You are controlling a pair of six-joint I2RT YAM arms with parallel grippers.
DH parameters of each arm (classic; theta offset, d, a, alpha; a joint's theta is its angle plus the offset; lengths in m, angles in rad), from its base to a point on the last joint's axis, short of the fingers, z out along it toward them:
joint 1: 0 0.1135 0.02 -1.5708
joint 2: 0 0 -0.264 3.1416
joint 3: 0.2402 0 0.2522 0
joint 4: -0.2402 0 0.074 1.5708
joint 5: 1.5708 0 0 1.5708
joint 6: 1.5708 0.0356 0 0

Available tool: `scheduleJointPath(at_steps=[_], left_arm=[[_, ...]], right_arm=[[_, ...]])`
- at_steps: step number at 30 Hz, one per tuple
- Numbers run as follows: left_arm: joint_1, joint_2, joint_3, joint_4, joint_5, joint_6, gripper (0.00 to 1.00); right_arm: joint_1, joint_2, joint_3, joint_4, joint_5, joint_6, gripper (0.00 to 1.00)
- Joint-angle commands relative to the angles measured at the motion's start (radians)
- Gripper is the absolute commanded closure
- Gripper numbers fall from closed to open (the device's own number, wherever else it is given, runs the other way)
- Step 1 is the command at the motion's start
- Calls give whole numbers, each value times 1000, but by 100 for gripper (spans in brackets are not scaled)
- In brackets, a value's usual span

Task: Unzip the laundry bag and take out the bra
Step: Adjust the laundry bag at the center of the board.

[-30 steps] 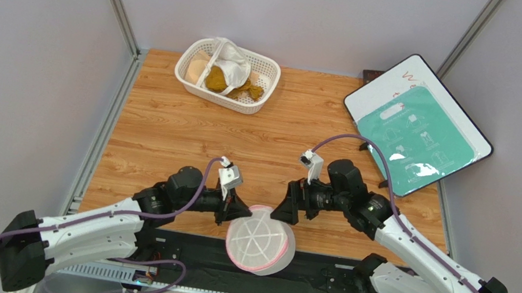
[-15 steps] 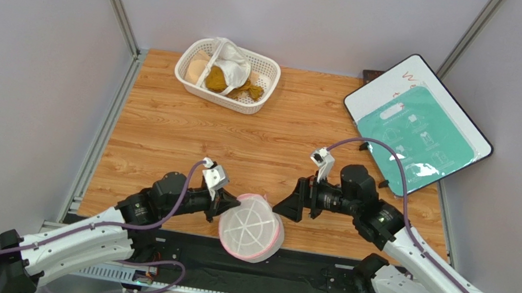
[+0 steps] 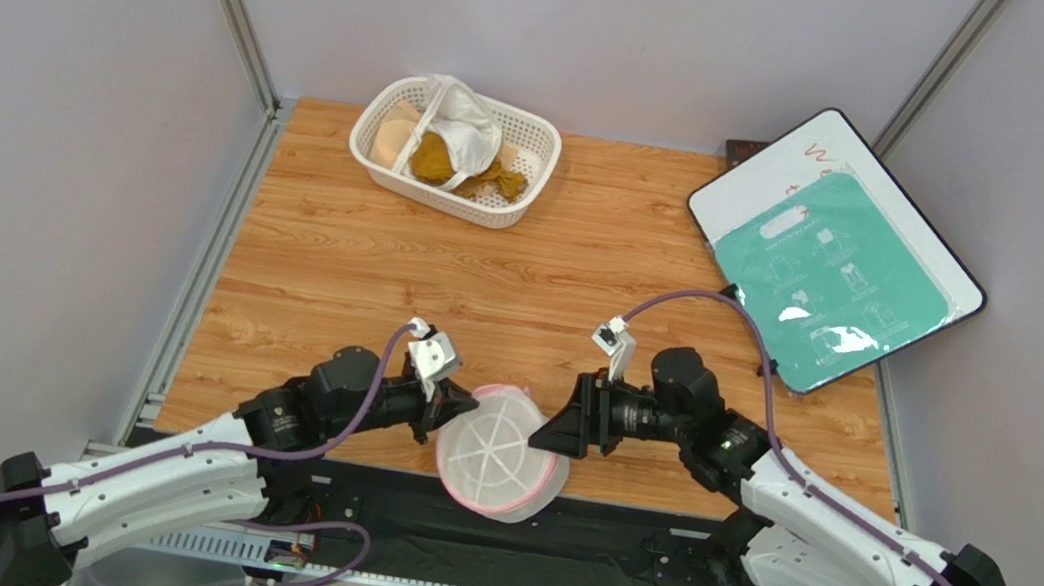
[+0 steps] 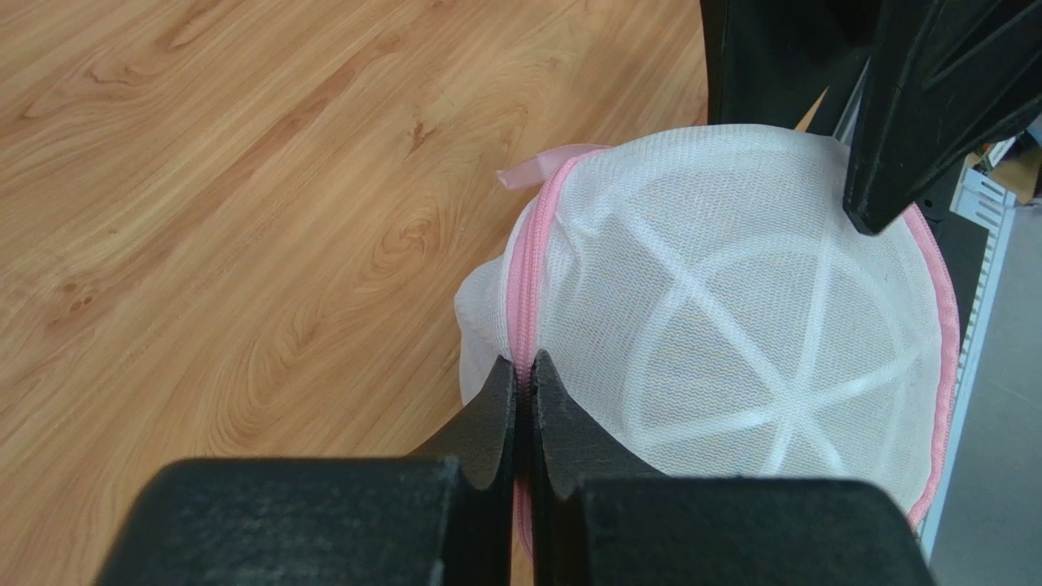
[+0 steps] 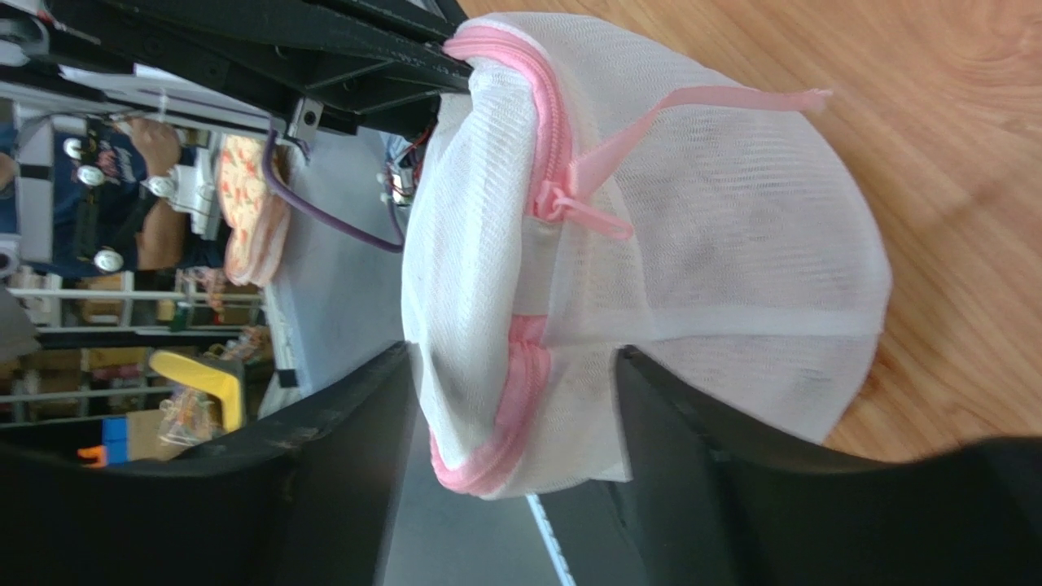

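Note:
The laundry bag (image 3: 504,453), a round white mesh pouch with pink zipper trim, lies at the table's near edge between both arms. My left gripper (image 3: 456,413) is shut on the pink trim at the bag's left rim (image 4: 528,366). My right gripper (image 3: 556,431) stands open at the bag's right side. Its fingers (image 5: 355,415) straddle the rim, and the mesh brushes both of them. The zipper pull (image 5: 565,202) with its pink ribbon (image 5: 722,104) hangs just beyond the right gripper (image 5: 514,360). The zipper looks shut. The bra is hidden.
A white lattice basket (image 3: 540,132) at the back left holds a mustard cloth (image 3: 434,158) and a white cloth (image 3: 468,132). A white board with a teal sheet (image 3: 837,252) leans at the back right. A black rail (image 3: 631,550) runs below the table's near edge.
The left arm drew the bag a little to the left and farther back. The right gripper came in over the bag's right rim, and its jaws narrowed.

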Motion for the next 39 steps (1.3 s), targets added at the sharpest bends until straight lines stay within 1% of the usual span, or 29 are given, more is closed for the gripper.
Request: scheduleJointPath(at_steps=[1,2,3,4,5,6,7,8,10,11,13,16,18,19,21,23,26,28,34,36,39], left_arm=[[-7,-26,-16,76,-10,7,100],[-9,-29,-21,83,-13,2,100],[-9,-31,-28,85,-13,-2,100],[-9,-32,-30,86,-15,-16,100],[-9,-35,-32,88,-22,-24,99],[-9,-34,-28,85,-26,-34,92],[-9,-34,-24,82,-32,-50,82],[-9,-34,-19,70,-33,-57,61],[-9,-35,1,56,-33,-79,47],[-9,-35,8,48,-23,-85,36],[-9,-38,25,45,-16,-100,28],[-9,-40,48,39,13,-117,21],[-9,-40,65,36,22,-134,19],[-9,-40,73,28,19,-140,16],[-9,-43,94,27,7,-157,14],[-9,-48,113,-18,-3,-166,12],[-9,-49,113,-20,40,-169,9],[-9,-35,114,-16,86,-163,9],[-9,55,78,16,158,-183,8],[-9,73,64,77,177,-197,8],[-9,101,47,121,224,-203,6]], right_arm=[[29,33,-13,181,-7,66,44],[43,39,-10,185,-3,66,51],[50,47,-8,183,16,60,78],[58,52,1,163,29,56,92],[72,55,6,148,43,34,100],[79,58,13,128,69,17,100],[87,58,22,64,92,-7,100],[108,55,47,18,117,-59,100],[133,46,64,-65,178,-108,100],[151,36,71,-77,188,-139,100],[165,32,70,-105,203,-165,100],[191,29,68,-151,229,-213,100],[208,35,67,-173,237,-243,100],[230,33,64,-173,243,-253,100],[247,33,55,-180,258,-271,100],[270,29,49,-186,280,-280,100],[311,21,45,-205,304,-305,100],[346,13,52,-211,323,-319,100],[405,19,78,-243,358,-331,100],[418,21,82,-254,373,-333,100],[452,24,85,-263,390,-337,100]])
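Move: The laundry bag is pinched at its zipper edge by the left fingers, its middle about 5 cm back, 6 cm to the right and some 4 cm below them. From the open right hand, the bag's middle lies roughly 5 cm to the left, 2 cm back and 4 cm down. The zip pull sits about 3 cm ahead and 5 cm to the left of the right hand, some 2 cm below it. The laundry bag's near right rim is taken by the right hand, which slips a little left, shuts on it and draws it back about 6 cm and down some 4 to 5, tipping down, rolling and turning counter-clockwise. The left fingers open wide and let go of the zipper edge; that hand rises about 5 cm, then sinks again over the bag, ending slightly back and right. ##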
